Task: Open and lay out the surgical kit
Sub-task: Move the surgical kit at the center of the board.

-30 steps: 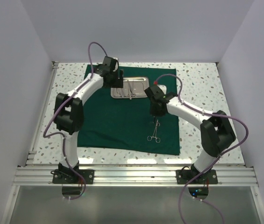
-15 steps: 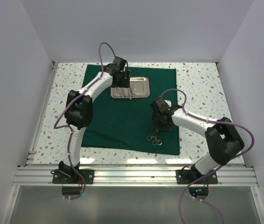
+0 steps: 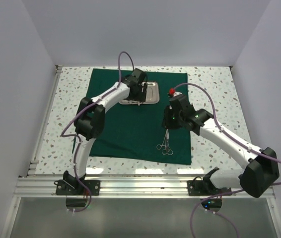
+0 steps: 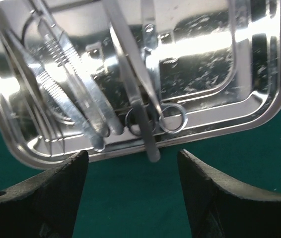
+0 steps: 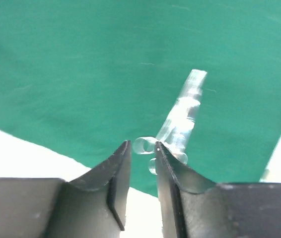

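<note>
The dark green cloth (image 3: pixel 125 134) lies spread flat on the table. The steel tray (image 3: pixel 153 99) sits at its far middle. My left gripper (image 3: pixel 140 90) hovers over the tray, open and empty. In the left wrist view the tray (image 4: pixel 259 106) holds tweezers (image 4: pixel 76 99), a slender probe (image 4: pixel 135 94) and ring-handled scissors (image 4: pixel 173 116), with my left gripper (image 4: pixel 133 154) just off the tray's near rim. Two more ring-handled instruments lie side by side on the cloth near its front right. My right gripper (image 3: pixel 169 119) is above them, jaws a narrow gap apart and empty (image 5: pixel 141 145); the instruments lie beyond the tips.
The speckled table (image 3: pixel 215 89) shows around the cloth. White walls close in the left, right and back. An aluminium rail (image 3: pixel 140 186) runs along the near edge. In the right wrist view the cloth's edge meets pale table (image 5: pixel 21 148).
My left gripper has moved right along the tray. My right gripper dipped to the cloth, then drew back, leaving the two ring-handled instruments lying there.
</note>
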`<state>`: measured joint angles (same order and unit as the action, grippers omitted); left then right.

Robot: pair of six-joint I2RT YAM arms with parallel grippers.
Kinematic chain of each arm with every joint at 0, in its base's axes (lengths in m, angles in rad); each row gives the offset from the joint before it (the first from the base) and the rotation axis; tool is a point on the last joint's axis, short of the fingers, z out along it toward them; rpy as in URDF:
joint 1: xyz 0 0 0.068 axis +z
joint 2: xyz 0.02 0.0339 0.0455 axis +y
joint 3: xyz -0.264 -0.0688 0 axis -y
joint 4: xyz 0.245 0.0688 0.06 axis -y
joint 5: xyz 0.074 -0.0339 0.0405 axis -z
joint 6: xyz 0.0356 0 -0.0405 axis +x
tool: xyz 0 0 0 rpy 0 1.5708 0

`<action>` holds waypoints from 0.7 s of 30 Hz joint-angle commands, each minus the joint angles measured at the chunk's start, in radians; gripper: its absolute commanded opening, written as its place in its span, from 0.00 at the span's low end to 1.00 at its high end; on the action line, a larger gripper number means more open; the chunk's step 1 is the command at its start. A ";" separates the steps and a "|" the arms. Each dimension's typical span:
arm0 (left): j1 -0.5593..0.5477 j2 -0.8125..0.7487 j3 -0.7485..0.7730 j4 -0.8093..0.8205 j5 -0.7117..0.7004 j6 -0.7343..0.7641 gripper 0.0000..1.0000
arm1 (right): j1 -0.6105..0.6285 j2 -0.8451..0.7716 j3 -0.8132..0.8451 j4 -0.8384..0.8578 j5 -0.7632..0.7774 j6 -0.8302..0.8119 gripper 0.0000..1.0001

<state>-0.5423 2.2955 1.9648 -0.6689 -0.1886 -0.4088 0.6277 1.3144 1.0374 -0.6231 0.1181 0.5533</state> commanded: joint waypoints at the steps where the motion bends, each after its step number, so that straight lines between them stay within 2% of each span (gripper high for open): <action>1: 0.027 -0.160 -0.059 0.028 -0.081 0.021 0.77 | 0.010 0.012 0.016 0.153 -0.314 -0.069 0.26; 4: 0.060 -0.233 -0.061 -0.010 -0.098 0.031 0.78 | 0.071 0.124 0.093 0.180 -0.431 -0.078 0.23; 9: 0.206 -0.367 -0.084 -0.038 -0.112 0.044 0.79 | 0.214 0.379 0.283 0.134 -0.380 -0.131 0.00; 14: 0.329 -0.490 -0.118 -0.057 -0.118 0.083 0.80 | 0.297 0.551 0.426 0.135 -0.388 -0.127 0.00; 18: 0.354 -0.573 -0.185 -0.055 -0.126 0.093 0.80 | 0.368 0.687 0.605 0.092 -0.383 -0.144 0.00; 21: 0.364 -0.625 -0.268 -0.035 -0.121 0.091 0.80 | 0.398 0.779 0.674 0.089 -0.379 -0.133 0.00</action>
<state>-0.1722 1.7088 1.7630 -0.6987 -0.3111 -0.3462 1.0008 2.0457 1.6234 -0.5167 -0.2356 0.4355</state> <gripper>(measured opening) 0.803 0.010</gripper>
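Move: The open left hand is just above the tray's near rim; the tray's middle lies about 6 cm ahead, level sideways and 3 cm below. The two clamps on the cloth are some 20 cm back and 13 cm right of that hand. They lie almost under the right hand, about 11 cm down and 1 cm ahead and left. From the right hand, the tray is roughly 28 cm ahead and 15 cm left. Left hand rises about 30 cm up-left from the tray; the empty right hand, closing, sweeps some 25 cm left. ##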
